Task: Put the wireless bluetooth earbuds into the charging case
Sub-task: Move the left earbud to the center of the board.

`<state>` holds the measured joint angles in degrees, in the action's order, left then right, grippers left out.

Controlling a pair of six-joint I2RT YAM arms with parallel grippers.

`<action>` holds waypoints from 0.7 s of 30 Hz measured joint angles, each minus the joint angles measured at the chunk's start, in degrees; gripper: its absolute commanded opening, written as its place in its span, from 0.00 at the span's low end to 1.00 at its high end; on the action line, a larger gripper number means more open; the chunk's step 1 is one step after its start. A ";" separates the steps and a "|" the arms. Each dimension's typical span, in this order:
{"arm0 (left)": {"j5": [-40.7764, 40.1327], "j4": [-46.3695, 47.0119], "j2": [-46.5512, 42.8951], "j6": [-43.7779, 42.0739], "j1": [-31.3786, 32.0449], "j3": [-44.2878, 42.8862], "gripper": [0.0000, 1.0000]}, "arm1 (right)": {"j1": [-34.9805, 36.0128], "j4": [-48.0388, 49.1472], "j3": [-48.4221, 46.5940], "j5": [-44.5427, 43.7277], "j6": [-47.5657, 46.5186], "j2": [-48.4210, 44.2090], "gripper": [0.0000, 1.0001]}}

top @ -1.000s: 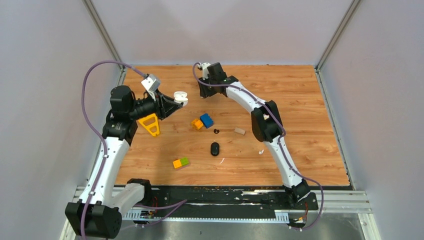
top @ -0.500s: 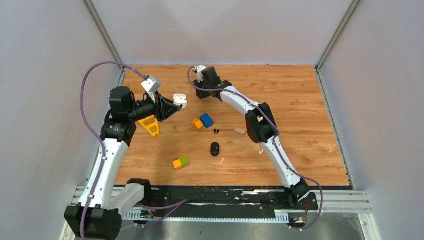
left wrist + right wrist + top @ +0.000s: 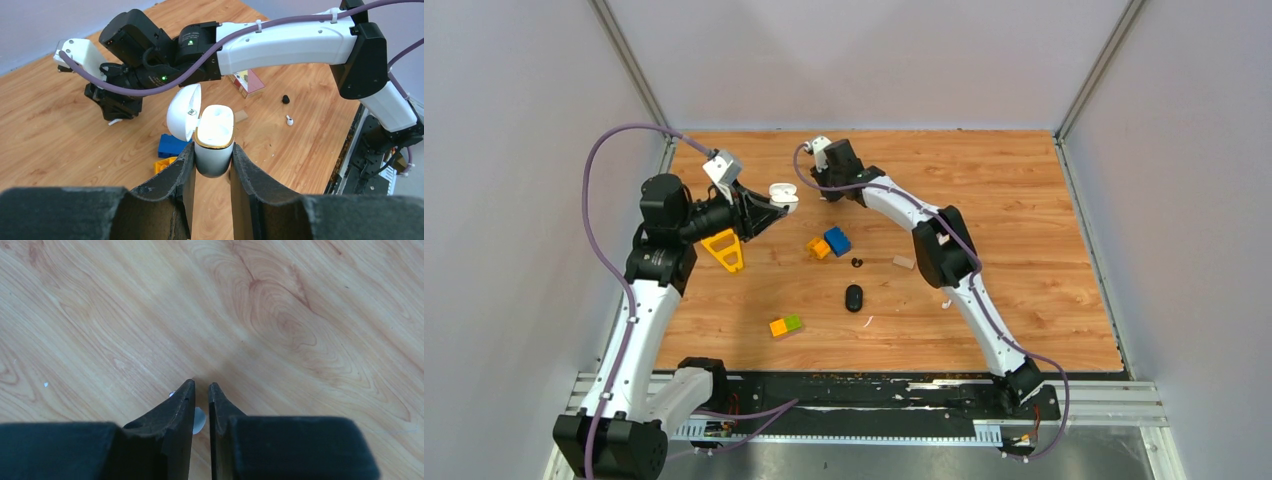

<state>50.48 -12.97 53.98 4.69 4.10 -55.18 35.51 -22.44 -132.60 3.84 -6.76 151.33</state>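
Note:
My left gripper is shut on the white charging case, held above the table's left side with its lid flipped open. My right gripper is low over the wood at the far left-centre. Its jaws have narrowed to a slim gap around a white earbud, which lies against the left finger and is partly hidden by it. A black earbud and another white earbud lie loose mid-table.
A blue-and-orange block, a green-and-orange block and a small wooden block lie about the middle. A black oval case sits near a thin white sliver. Grey walls enclose three sides.
The right arm has moved lower toward the table, and its jaws have narrowed around the white earbud. The left arm holds the case where it was.

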 measured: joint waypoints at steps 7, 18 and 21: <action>0.02 4.13 -0.15 2.32 0.00 2.27 0.00 | 0.00 -0.28 6.97 0.31 -2.51 -4.59 0.16; 0.39 13.40 -0.59 6.99 0.00 6.84 0.00 | 0.00 -4.11 23.85 2.95 -5.70 -16.39 0.17; 0.46 16.02 -0.59 8.35 0.00 8.02 0.00 | 0.00 -5.27 31.76 3.39 -6.45 -21.90 0.17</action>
<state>50.94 3.05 53.39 13.04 4.10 -47.16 35.51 -27.70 -100.84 7.22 -13.21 129.43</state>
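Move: From the right hand, which already pinches the left earbud just over the board, the board's centre lies about 12 cm back and 9 cm to the right. The blue block is some 12 cm back and 3 cm right, the orange block about 15 cm back and 1 cm left, the black ear pieces roughly 18 cm back and 7 cm right. From the left hand, still holding the case, the centre is some 14 cm ahead, 15 cm right, 30 cm down. Drawing back and to its right, the right hand carries the pinched left earbud towards the board's centre, about 13 cm, starting slowly and still speeding up. It stays level, low over the wood, heading for the right-hand side of the blue block; the wrist swings some 15 degrees so the fingers point more steeply down, and they keep their grip. ##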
